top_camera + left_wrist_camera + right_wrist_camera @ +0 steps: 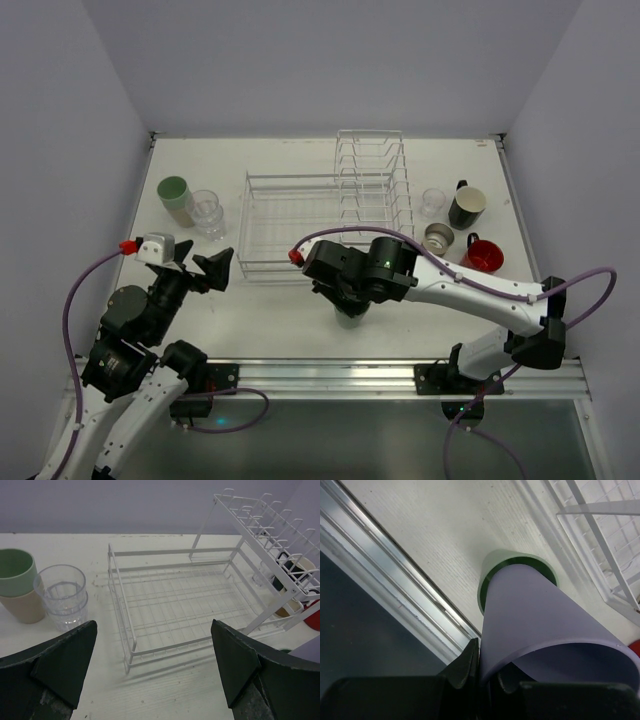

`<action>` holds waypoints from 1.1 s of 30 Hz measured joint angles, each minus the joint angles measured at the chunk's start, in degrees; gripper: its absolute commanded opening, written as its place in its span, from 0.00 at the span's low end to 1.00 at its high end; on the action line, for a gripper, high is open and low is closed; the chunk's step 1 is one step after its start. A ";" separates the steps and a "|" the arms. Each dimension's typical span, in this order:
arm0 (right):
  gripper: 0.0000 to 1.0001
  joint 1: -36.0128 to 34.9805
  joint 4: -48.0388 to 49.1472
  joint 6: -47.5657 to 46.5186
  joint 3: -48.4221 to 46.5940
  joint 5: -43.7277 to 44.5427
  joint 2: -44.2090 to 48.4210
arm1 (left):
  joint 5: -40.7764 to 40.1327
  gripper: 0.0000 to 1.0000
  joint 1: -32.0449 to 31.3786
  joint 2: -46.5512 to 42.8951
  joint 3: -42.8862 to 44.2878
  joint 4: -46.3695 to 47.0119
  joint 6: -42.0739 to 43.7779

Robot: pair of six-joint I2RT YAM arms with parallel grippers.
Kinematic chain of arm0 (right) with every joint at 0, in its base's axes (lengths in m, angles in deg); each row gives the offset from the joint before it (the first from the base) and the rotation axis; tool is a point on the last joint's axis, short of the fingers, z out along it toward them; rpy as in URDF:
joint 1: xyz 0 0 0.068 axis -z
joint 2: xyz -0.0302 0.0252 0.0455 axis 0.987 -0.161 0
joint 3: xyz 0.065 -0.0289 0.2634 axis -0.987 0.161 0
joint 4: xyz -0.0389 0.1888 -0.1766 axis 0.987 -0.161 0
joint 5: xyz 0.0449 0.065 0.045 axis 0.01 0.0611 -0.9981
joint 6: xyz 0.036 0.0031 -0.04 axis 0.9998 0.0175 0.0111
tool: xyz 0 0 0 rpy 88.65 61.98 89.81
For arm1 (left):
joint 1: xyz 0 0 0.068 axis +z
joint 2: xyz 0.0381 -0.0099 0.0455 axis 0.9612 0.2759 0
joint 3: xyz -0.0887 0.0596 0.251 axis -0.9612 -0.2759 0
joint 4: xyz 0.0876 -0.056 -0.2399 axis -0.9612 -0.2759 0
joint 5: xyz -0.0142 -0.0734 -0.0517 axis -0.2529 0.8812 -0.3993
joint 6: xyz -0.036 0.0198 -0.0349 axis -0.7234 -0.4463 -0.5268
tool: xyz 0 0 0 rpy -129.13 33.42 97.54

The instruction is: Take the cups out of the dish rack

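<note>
The white wire dish rack stands mid-table with nothing in its basket; it also shows in the left wrist view and the right wrist view. My right gripper is shut on the rim of a lavender cup. That cup sits tilted inside a pale green cup standing on the table between the rack and the front rail. My left gripper is open and empty, in front of the rack's left corner.
At the left, a pale green cup nested in a beige one and stacked clear glasses. At the right, a clear glass, black mug, small tan cup and red mug. A metal rail runs along the front edge.
</note>
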 measured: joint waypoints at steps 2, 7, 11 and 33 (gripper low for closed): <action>0.00 0.20 0.26 -0.07 1.03 -0.46 0.00 | 0.24 1.00 0.31 0.00 -0.02 0.00 0.00; 0.00 0.90 1.55 -0.48 3.34 -0.94 0.02 | 1.01 1.00 0.98 0.00 -0.02 0.02 0.00; 0.00 1.60 3.28 -0.98 5.81 -1.66 0.02 | 1.22 1.00 1.14 0.00 -0.04 0.09 0.00; 0.91 1.81 9.90 -1.42 6.80 1.25 3.61 | 1.88 1.00 1.38 0.20 -0.44 0.63 -0.02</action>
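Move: The right hand still pinches the purple cup's rim; the lower end is already at the mouth of the upright green cup, whose middle lies about 11 cm below the hand, 3 cm ahead and 2 cm right. The rack's middle is some 29 cm ahead and 4 cm left; the metal cup is roughly 25 cm ahead and 25 cm right. From the left hand, the green cup is about 30 cm right, 3 cm back and 20 cm lower. Keeping its pinch on the purple cup's rim, the right hand lowers it almost straight down about 3.5 cm into the green cup, then spreads its fingers widely and lets go. As they open, the hand eases forward and a little left, then starts up, rising some 3 cm with a slight tilt. ##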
